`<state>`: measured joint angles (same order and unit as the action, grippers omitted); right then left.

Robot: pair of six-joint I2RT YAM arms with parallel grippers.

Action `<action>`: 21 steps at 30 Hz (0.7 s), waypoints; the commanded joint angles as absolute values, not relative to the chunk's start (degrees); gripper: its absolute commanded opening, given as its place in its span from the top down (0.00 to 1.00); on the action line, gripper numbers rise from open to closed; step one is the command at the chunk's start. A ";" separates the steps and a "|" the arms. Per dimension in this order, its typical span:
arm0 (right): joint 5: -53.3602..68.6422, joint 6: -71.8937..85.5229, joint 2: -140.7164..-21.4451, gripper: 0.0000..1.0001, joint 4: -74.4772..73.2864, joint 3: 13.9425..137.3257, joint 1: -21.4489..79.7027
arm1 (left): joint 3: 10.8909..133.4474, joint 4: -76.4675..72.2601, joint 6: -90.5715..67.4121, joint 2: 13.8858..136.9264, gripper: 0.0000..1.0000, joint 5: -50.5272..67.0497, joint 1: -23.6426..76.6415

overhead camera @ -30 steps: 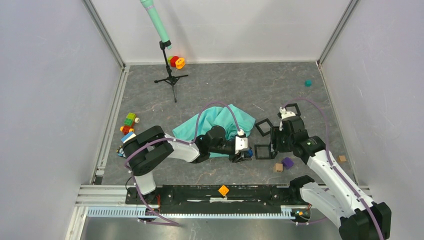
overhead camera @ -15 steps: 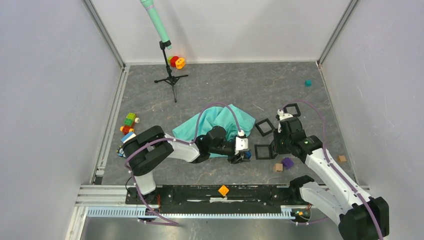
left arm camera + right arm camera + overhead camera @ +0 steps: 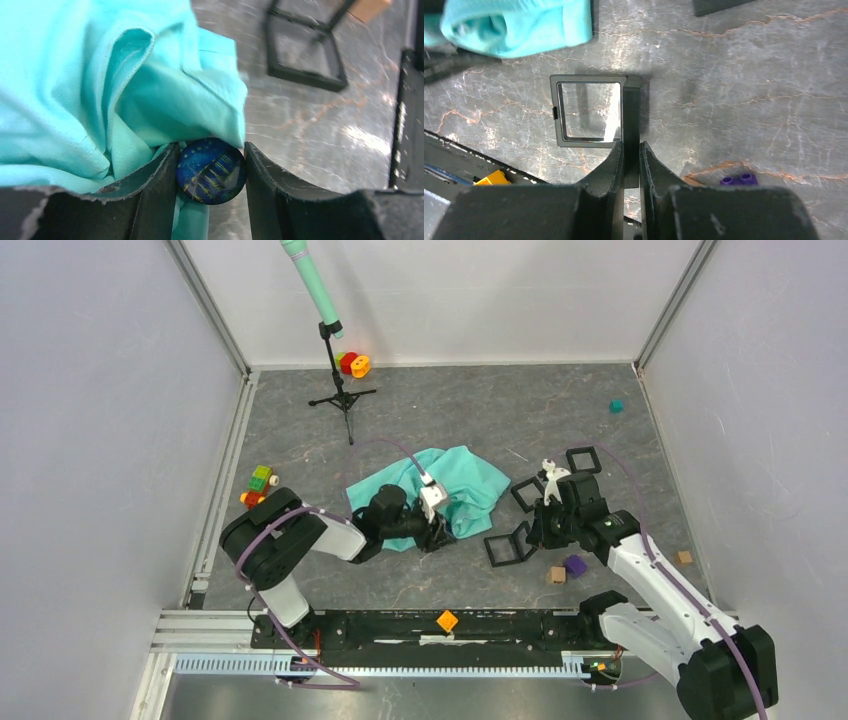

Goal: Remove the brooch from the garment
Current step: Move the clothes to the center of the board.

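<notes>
In the left wrist view the brooch [image 3: 211, 171], a round dark blue disc with yellow marks, sits between my left gripper [image 3: 210, 167] fingers, which are shut on it. Folds of the turquoise garment [image 3: 100, 80] lie over its upper edge and against the left finger. From above, the left gripper [image 3: 433, 528] is at the near edge of the garment [image 3: 465, 485]. My right gripper [image 3: 631, 152] is shut on the right side bar of a black square frame [image 3: 589, 110], which stands tilted [image 3: 508, 545] left of that gripper [image 3: 535, 530].
Two more black frames [image 3: 528, 493] [image 3: 583, 459] lie right of the garment. A purple block [image 3: 575, 564] and wooden cubes [image 3: 556, 575] [image 3: 683, 557] sit near the right arm. A microphone stand [image 3: 335, 370], coloured rings [image 3: 353, 364], toy blocks [image 3: 258, 485] and a teal cube [image 3: 616, 406] stand farther off.
The left arm drew back to the left, its gripper now at the garment's near edge. The right gripper closed on the black frame, which shifted left and tilted.
</notes>
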<state>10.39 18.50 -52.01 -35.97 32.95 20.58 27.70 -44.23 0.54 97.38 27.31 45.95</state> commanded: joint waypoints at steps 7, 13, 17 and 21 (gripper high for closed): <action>10.65 19.92 -57.59 1.00 -30.77 38.42 29.11 | 42.46 -32.10 -1.78 97.37 0.63 22.02 39.19; 7.00 23.27 -62.32 1.00 -28.68 41.00 33.74 | 45.00 -34.86 -0.09 97.48 0.64 28.53 37.54; 6.79 24.55 -63.05 0.99 -26.55 40.85 35.44 | 35.19 -50.17 -0.74 94.94 0.64 34.38 38.57; 5.66 25.08 -64.82 0.99 -26.83 41.89 37.68 | 28.47 -57.65 3.05 92.43 0.64 33.89 42.34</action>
<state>7.57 23.38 -63.46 -29.12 38.70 35.73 33.30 -45.36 -1.85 96.16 30.76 38.87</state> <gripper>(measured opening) 0.159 0.532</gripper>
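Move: From the left hand, which already holds the blue brooch against the garment's near folds, the garment's middle lies about 9 cm ahead, 4 cm to the left and roughly 1 cm lower; the open box is some 12 cm to its right and 3 cm back. From the right hand, already gripping that box by its upright lid, the brooch lies about 17 cm left, 1 cm back and 4 cm lower, with the spare black frame 9 cm straight ahead and 6 cm lower. The left hand, keeping its pinch on the brooch, sweeps quickly forward some 10 cm from the near folds over the garment, pushing cloth ahead of it and lifting about 7 cm as it goes, then turns back some 5 cm towards the base and sinks a little, its wrist turned only slightly counter-clockwise. Meanwhile the right hand keeps its closed grip on the lid and carries the open box about 7 cm left, nearly level and turning some 10 degrees counter-clockwise, towards the brooch and the garment's near right side. ##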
